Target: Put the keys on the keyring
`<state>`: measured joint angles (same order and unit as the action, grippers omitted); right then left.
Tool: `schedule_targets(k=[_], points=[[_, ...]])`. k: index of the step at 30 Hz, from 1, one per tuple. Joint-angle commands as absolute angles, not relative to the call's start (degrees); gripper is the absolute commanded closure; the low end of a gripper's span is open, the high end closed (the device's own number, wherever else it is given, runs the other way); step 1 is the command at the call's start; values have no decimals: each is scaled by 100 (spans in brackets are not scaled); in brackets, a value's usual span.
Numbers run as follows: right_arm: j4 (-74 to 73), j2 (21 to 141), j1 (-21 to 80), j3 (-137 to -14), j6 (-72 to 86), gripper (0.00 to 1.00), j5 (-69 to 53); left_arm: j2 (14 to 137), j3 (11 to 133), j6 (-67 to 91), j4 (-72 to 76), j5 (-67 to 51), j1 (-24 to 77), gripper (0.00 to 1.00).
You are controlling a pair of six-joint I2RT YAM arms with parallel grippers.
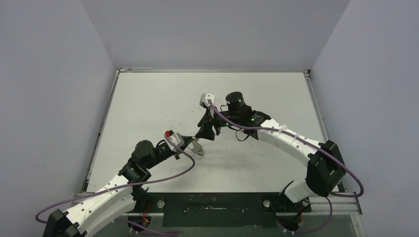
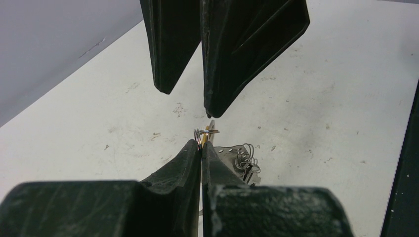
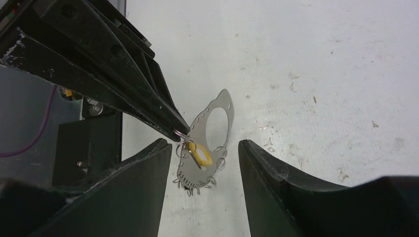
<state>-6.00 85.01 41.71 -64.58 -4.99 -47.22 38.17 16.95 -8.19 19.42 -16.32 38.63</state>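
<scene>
The keyring is a thin silvery loop with small rings along its edge. It hangs above the table between the two grippers. My left gripper is shut on one small ring at the keyring's edge. A yellow-headed key hangs at that same corner, just below the left fingertips. My right gripper is open, with one finger on each side of the keyring and key and touching neither. In the top view the left gripper and the right gripper meet at mid-table over the keyring.
The white tabletop is scuffed and bounded by grey walls. A purple cable loops along the left arm, and another runs along the right arm. The dark mounting rail lies at the near edge.
</scene>
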Motion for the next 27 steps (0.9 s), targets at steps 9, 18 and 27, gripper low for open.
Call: schedule_targets(k=[9, 18, 27], points=[[-369, 9064, 4205, -6653, -526, 74, -5328, 3709, 1705, -798, 2440, -1705, 3856, 100], [-352, 9293, 4210, -6598, -569, 99, -5410, 3706, 1645, -731, 2595, -1668, 3857, 100], [-921, 9399, 4360, -6699, -984, 100, -5189, 3701, 1575, -665, 2777, -1606, 3858, 100]])
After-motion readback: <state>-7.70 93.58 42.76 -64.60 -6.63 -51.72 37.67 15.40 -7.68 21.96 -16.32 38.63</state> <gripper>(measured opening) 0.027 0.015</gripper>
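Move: The yellow key hangs from the keyring pinched in the left fingers, about 6 cm below the open right hand, 1 cm back and 1 cm to its left. From that hand the keyring is some 5 cm down, 3 cm left and 1 cm back; the metal plate hangs about 11 cm below, 4 cm back and 2 cm left. From the left hand, the key is about 1 cm ahead, 2 cm right and 1 cm lower. Lower the right gripper almost straight down about 5.5 cm to the yellow key just beside the keyring, easing roughly 1 cm left and, at the end, 1 cm back. Let the hand roll some 10 degrees, and shut the half-open fingers on the way down so they pinch the key. Hold the left gripper still, keeping its pinch on the keyring. ##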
